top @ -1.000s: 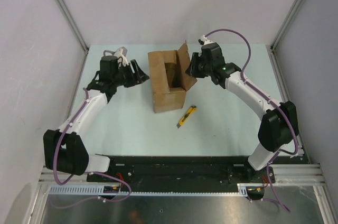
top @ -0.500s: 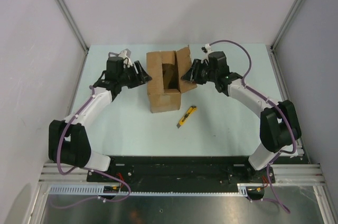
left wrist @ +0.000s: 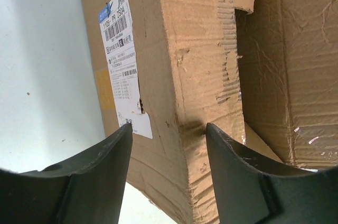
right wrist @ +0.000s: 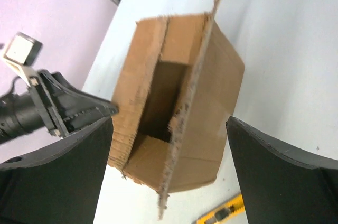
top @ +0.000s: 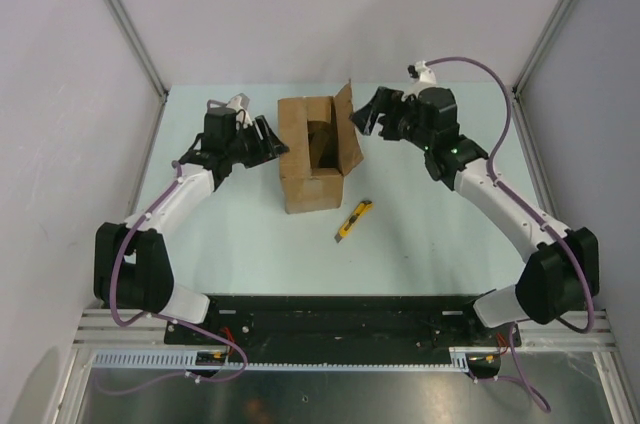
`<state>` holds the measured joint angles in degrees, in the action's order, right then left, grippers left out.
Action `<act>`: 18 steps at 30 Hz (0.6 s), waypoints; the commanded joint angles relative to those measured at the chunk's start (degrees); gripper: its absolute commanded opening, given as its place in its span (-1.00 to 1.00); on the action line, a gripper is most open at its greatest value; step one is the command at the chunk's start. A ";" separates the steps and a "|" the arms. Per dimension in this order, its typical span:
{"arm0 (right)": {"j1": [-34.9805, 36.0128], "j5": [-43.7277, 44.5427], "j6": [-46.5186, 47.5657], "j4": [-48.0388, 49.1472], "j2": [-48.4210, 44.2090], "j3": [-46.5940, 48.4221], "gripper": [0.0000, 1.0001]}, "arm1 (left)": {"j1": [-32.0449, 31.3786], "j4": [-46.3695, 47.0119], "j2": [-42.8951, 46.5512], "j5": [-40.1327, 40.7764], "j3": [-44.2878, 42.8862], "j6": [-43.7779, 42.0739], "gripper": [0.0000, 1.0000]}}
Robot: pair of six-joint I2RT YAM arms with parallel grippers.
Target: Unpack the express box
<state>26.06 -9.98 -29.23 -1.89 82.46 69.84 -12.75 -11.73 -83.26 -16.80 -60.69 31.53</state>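
The express box point(top: 312, 179) is a brown carton standing in the middle of the table with its top open. Its right flap point(top: 347, 124) stands upright and its inside is dark. My left gripper point(top: 268, 139) is at the box's upper left edge. In the left wrist view that cardboard edge point(left wrist: 174, 49) sits between the fingers of the left gripper point(left wrist: 168, 126), with both tips against it beside the white label point(left wrist: 121, 60). My right gripper point(top: 365, 116) hangs wide open just right of the upright flap, holding nothing. Its wrist view looks down into the box point(right wrist: 211, 108).
A yellow utility knife point(top: 353, 220) lies on the table in front of the box's right corner, and also shows in the right wrist view point(right wrist: 222, 214). Pale walls and metal posts enclose the table on three sides.
My right gripper has opened wide, let go of the right flap and drawn back to the right. The left gripper closed in on the box's left edge and has stayed there.
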 commanded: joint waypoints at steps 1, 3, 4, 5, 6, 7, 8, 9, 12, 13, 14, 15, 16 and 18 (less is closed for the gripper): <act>2.58 5.75 5.58 -0.82 -1.51 5.82 0.75 | -0.34 1.09 0.38 -0.43 0.74 0.11 0.25; 4.34 7.07 6.99 -2.50 0.06 9.58 0.65 | -0.34 1.00 0.56 -0.34 0.83 0.02 0.23; 6.35 7.34 9.09 -5.20 1.03 11.26 0.51 | -0.34 1.00 0.47 -0.60 0.83 0.11 0.22; 7.67 7.86 10.32 -6.97 2.35 13.02 0.43 | -0.34 1.09 0.38 -0.78 0.83 0.11 0.22; 8.90 9.87 11.38 -8.90 3.58 17.13 0.38 | -0.34 1.00 0.30 -0.78 0.83 0.20 0.21; 11.27 11.80 12.17 -12.75 6.63 18.99 0.32 | -0.34 1.00 0.30 -0.78 0.83 0.20 0.20; 12.25 13.22 13.57 -14.53 8.06 21.01 0.31 | -0.34 1.00 0.21 -0.87 0.83 0.29 0.19; 12.86 16.10 13.68 -16.11 9.38 23.91 0.30 | -0.34 1.09 0.21 -0.87 0.92 0.29 0.19; 14.01 19.11 13.33 -20.34 14.04 27.00 0.30 | -0.34 1.09 0.12 -0.87 1.18 0.20 0.18; 14.10 19.73 13.24 -21.48 14.83 28.23 0.32 | -0.34 1.00 0.03 -0.87 1.18 0.20 0.18; 14.19 20.52 12.89 -22.01 16.41 28.68 0.32 | -0.34 1.09 -0.06 -0.87 1.27 0.20 0.18; 14.19 21.83 13.06 -22.45 17.12 29.20 0.32 | -0.34 1.00 0.03 -0.87 1.36 0.11 0.17; 14.36 23.06 13.24 -23.33 17.65 29.90 0.31 | -0.34 1.09 0.03 -0.87 1.36 0.02 0.17; 14.45 24.56 13.67 -24.47 19.84 30.70 0.26 | -0.34 1.00 -0.14 -0.96 1.45 -0.06 0.17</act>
<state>40.71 7.94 -17.21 -20.93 99.57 96.68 -12.75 -11.00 -83.26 -17.30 -60.12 31.55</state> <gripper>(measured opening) 0.656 0.587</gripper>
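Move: The box's opening lies about 9 cm to the right hand's left, level with it fore and aft and some 12 cm below. The raised right flap stands between, about 4 cm to the left, 1 cm ahead and 8 cm down; the folded left flap is 15 cm left, 1 cm ahead, 13 cm down. The cutter lies about 16 cm back, 1 cm left, 27 cm down. From the left hand, the opening is about 9 cm right, 1 cm ahead and 2 cm down. Over the box's raised right flap the right hand swings in an arc, about 8 cm to the left towards the opening, climbing some 6 cm and sinking back to its starting height. It rolls about 20 degrees, left side down, and the wide-open fingers close partway but stay apart. The left hand stays at the box's left top edge, its fingertips still against the cardboard. ##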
